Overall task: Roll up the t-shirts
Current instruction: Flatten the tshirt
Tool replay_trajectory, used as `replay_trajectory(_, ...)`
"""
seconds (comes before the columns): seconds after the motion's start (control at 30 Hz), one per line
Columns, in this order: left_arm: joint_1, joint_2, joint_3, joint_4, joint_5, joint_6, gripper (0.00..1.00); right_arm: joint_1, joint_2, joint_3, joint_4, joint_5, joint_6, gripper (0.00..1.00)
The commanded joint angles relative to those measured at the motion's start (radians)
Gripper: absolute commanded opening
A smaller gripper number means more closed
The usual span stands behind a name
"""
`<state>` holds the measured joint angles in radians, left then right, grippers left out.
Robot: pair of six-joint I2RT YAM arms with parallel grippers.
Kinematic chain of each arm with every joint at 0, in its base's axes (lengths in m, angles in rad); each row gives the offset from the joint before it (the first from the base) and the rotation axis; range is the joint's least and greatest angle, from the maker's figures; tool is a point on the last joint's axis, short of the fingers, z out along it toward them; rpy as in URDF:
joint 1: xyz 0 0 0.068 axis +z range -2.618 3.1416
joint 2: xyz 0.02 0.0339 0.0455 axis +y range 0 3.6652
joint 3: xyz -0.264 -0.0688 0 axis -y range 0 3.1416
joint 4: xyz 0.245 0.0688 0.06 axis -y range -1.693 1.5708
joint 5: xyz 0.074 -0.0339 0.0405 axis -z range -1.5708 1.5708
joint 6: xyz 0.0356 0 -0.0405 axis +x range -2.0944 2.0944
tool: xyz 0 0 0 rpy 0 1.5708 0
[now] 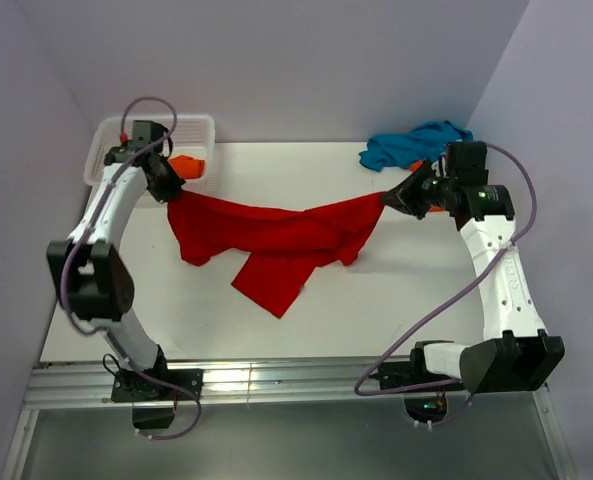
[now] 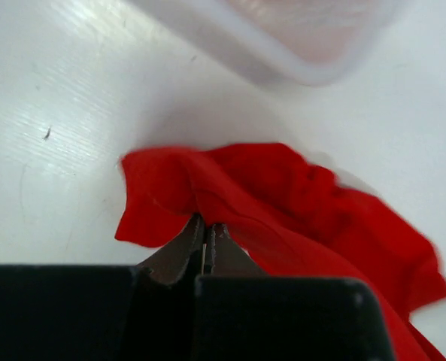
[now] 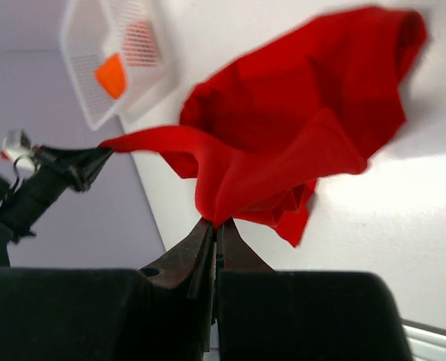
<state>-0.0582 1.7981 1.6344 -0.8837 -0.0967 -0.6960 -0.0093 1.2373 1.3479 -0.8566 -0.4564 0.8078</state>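
A bright red t-shirt (image 1: 276, 235) hangs stretched between my two grippers above the white table (image 1: 396, 310), its middle and lower part sagging onto it. My left gripper (image 1: 172, 190) is shut on the shirt's left end; the left wrist view shows the jaws closed on the red cloth (image 2: 283, 195). My right gripper (image 1: 388, 198) is shut on the right end, with the red cloth (image 3: 298, 135) bunched at its closed tips. A teal blue t-shirt (image 1: 411, 145) lies crumpled at the back right with a bit of orange cloth (image 1: 416, 165) beside it. Another orange shirt (image 1: 188, 165) lies in the basket.
A white plastic lattice basket (image 1: 201, 128) stands at the back left, just behind my left gripper; it also shows in the right wrist view (image 3: 95, 45). Purple walls close in the table on the left, back and right. A metal rail (image 1: 276, 380) runs along the near edge.
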Motion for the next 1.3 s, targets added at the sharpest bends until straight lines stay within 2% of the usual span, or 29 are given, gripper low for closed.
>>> replay_trajectory(0.0, 0.009, -0.279, -0.013, 0.025, -0.020, -0.007, 0.00, -0.006, -0.024, 0.121, 0.008, -0.053, -0.035, 0.00)
replay_trajectory(0.13, 0.006, -0.485, -0.031, 0.029, -0.014, -0.013, 0.00, -0.006, -0.079, 0.163, 0.126, -0.157, 0.008, 0.00)
replay_trajectory(0.23, 0.006, -0.629, -0.041, 0.043, -0.005, -0.026, 0.00, -0.006, -0.156, 0.183, 0.281, -0.202, 0.043, 0.00)
replay_trajectory(0.37, 0.006, -0.857, -0.106, 0.139, 0.031, -0.088, 0.00, -0.008, -0.266, 0.226, 0.399, -0.199, 0.062, 0.00)
replay_trajectory(0.43, 0.006, -0.920, -0.128, 0.183, 0.043, -0.096, 0.00, -0.006, -0.327, 0.246, 0.480, -0.188, 0.083, 0.00)
replay_trajectory(0.57, 0.006, -1.051, -0.085, 0.196, 0.042, -0.074, 0.00, -0.006, -0.413, 0.289, 0.608, -0.171, 0.120, 0.00)
replay_trajectory(0.67, 0.006, -1.118, -0.051, 0.216, 0.031, -0.066, 0.00, -0.006, -0.458, 0.367, 0.643, -0.148, 0.116, 0.00)
replay_trajectory(0.8, 0.006, -1.148, 0.043, 0.221, -0.018, -0.051, 0.00, -0.008, -0.472, 0.519, 0.601, -0.094, 0.053, 0.00)
replay_trajectory(0.97, 0.006, -1.108, 0.131, 0.207, -0.061, -0.046, 0.00, -0.004, -0.427, 0.701, 0.550, -0.012, 0.028, 0.00)
replay_trajectory(1.13, 0.001, -1.014, 0.159, 0.215, -0.067, -0.063, 0.00, -0.004, -0.336, 0.686, 0.563, -0.010, 0.080, 0.00)
replay_trajectory(1.27, 0.001, -0.906, 0.247, 0.197, -0.072, -0.068, 0.00, -0.004, -0.259, 0.692, 0.584, -0.025, 0.140, 0.00)
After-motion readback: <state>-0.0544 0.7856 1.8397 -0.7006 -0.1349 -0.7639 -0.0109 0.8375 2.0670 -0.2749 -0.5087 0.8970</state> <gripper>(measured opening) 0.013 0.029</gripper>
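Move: Between the two hands, which already pinch its far corners, sags the red t-shirt: its middle is about 20 cm right, 8 cm back and 11 cm below the left hand, and some 22 cm left, 2 cm ahead and 23 cm below the right. The white basket lies roughly 12 cm ahead and 8 cm left of the left hand, 11 cm lower. From the right hand, the blue t-shirt is about 22 cm ahead, 12 cm right, 24 cm below. Sweeping up and back together, both hands keep their shut grip on the red t-shirt's corners and rise about 44 cm, drawing it over 30 cm back towards the bases and away from the basket and blue t-shirt. The wrists swing the fingers upward, roughly 80 degrees on the left and almost 100 on the right; at the top both hands turn forward again by some 4 cm. ##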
